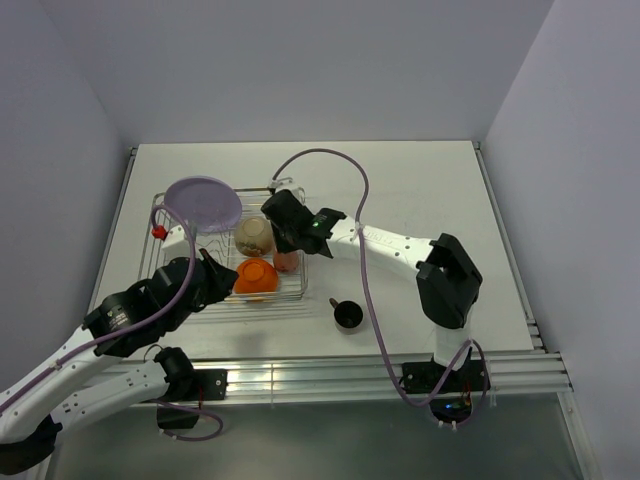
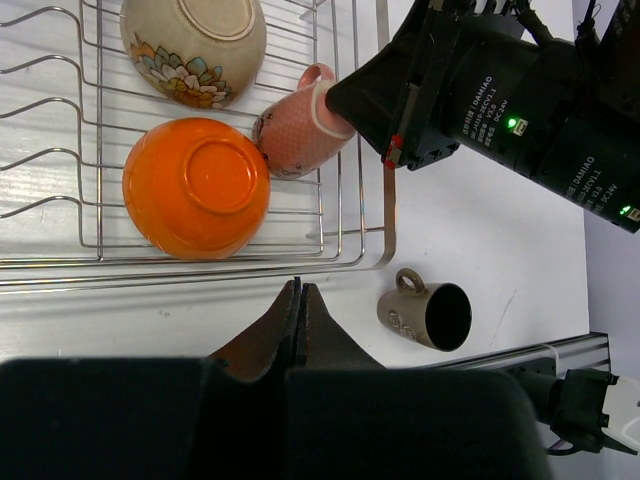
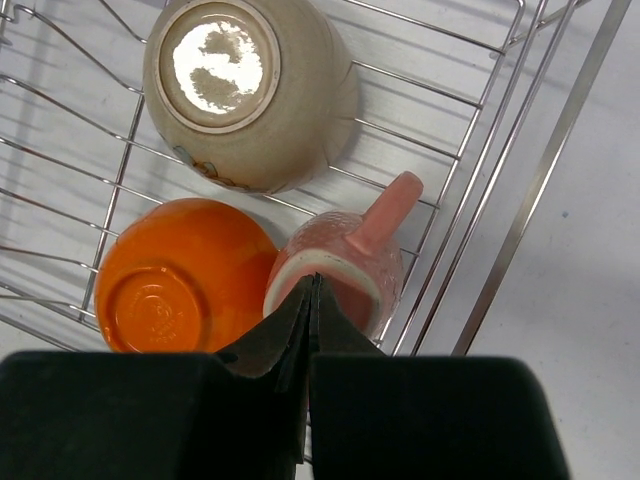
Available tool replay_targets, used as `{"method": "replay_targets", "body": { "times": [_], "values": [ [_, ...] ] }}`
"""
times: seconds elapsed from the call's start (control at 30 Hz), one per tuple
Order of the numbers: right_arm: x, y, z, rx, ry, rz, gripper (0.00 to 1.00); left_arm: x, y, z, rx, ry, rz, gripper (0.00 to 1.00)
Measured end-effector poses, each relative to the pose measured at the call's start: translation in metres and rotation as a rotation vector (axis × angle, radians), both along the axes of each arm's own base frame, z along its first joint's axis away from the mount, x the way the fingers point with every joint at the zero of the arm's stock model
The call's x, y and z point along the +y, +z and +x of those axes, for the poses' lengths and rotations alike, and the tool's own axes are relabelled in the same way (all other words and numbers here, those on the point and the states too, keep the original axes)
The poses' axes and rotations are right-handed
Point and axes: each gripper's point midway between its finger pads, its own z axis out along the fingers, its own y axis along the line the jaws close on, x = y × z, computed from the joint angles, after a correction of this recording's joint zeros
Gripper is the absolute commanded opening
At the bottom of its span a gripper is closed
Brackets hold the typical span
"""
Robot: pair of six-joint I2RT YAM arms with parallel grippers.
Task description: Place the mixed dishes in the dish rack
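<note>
The dish rack (image 1: 290,296) holds the lilac plate (image 1: 203,203) standing on edge at its far left. The beige bowl (image 3: 250,90) and the orange bowl (image 3: 180,275) lie upside down in it. The pink cup (image 3: 345,260) lies on its side beside them, base toward my right gripper (image 3: 312,282). That gripper is shut, its tips at the cup's base. My left gripper (image 2: 299,285) is shut and empty, just outside the rack's near rim (image 2: 384,200). The dark cup (image 2: 428,312) stands upright on the table, right of the left gripper.
The white table (image 1: 420,190) is walled on three sides. A lilac cable (image 1: 362,215) loops over the right arm. A metal rail (image 1: 350,375) runs along the near edge.
</note>
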Motion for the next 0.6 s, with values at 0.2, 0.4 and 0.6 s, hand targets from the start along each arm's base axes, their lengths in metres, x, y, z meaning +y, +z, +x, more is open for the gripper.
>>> {"method": "replay_targets", "body": {
  "times": [0.2,0.4,0.6],
  "values": [
    [-0.006,0.001,0.001,-0.011,-0.016,-0.012,0.00,0.000,0.000,0.000,0.000,-0.001,0.000,0.00],
    [-0.014,0.011,-0.001,-0.038,-0.020,-0.014,0.00,-0.001,0.000,0.001,-0.002,-0.001,-0.002,0.00],
    [-0.040,0.045,-0.012,-0.106,-0.063,0.030,0.02,-0.001,-0.005,0.000,0.006,-0.001,0.007,0.00]
  ]
}}
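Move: The dark mug, the last dish outside the dish rack, stands about 15 cm back and 15 cm to the right of the right hand, some 6 cm lower. The pink mug is right under its shut fingertips, about 4 cm down. The orange bowl lies 7 cm left and 4 cm back, the beige bowl 8 cm left and 6 cm ahead, both 5 cm lower. From the left hand the dark mug is about 25 cm right, 1 cm back and 17 cm below. The pink mug is let be: the right hand's shut fingertips come free of its upturned base, easing right at first, then climbing faster, about 4 cm up and 4 cm right in all, with a little drawing back at the end. This takes them away from the bowls and towards the side where the dark mug stands; the fingers stay shut and tip up about 5 degrees. ##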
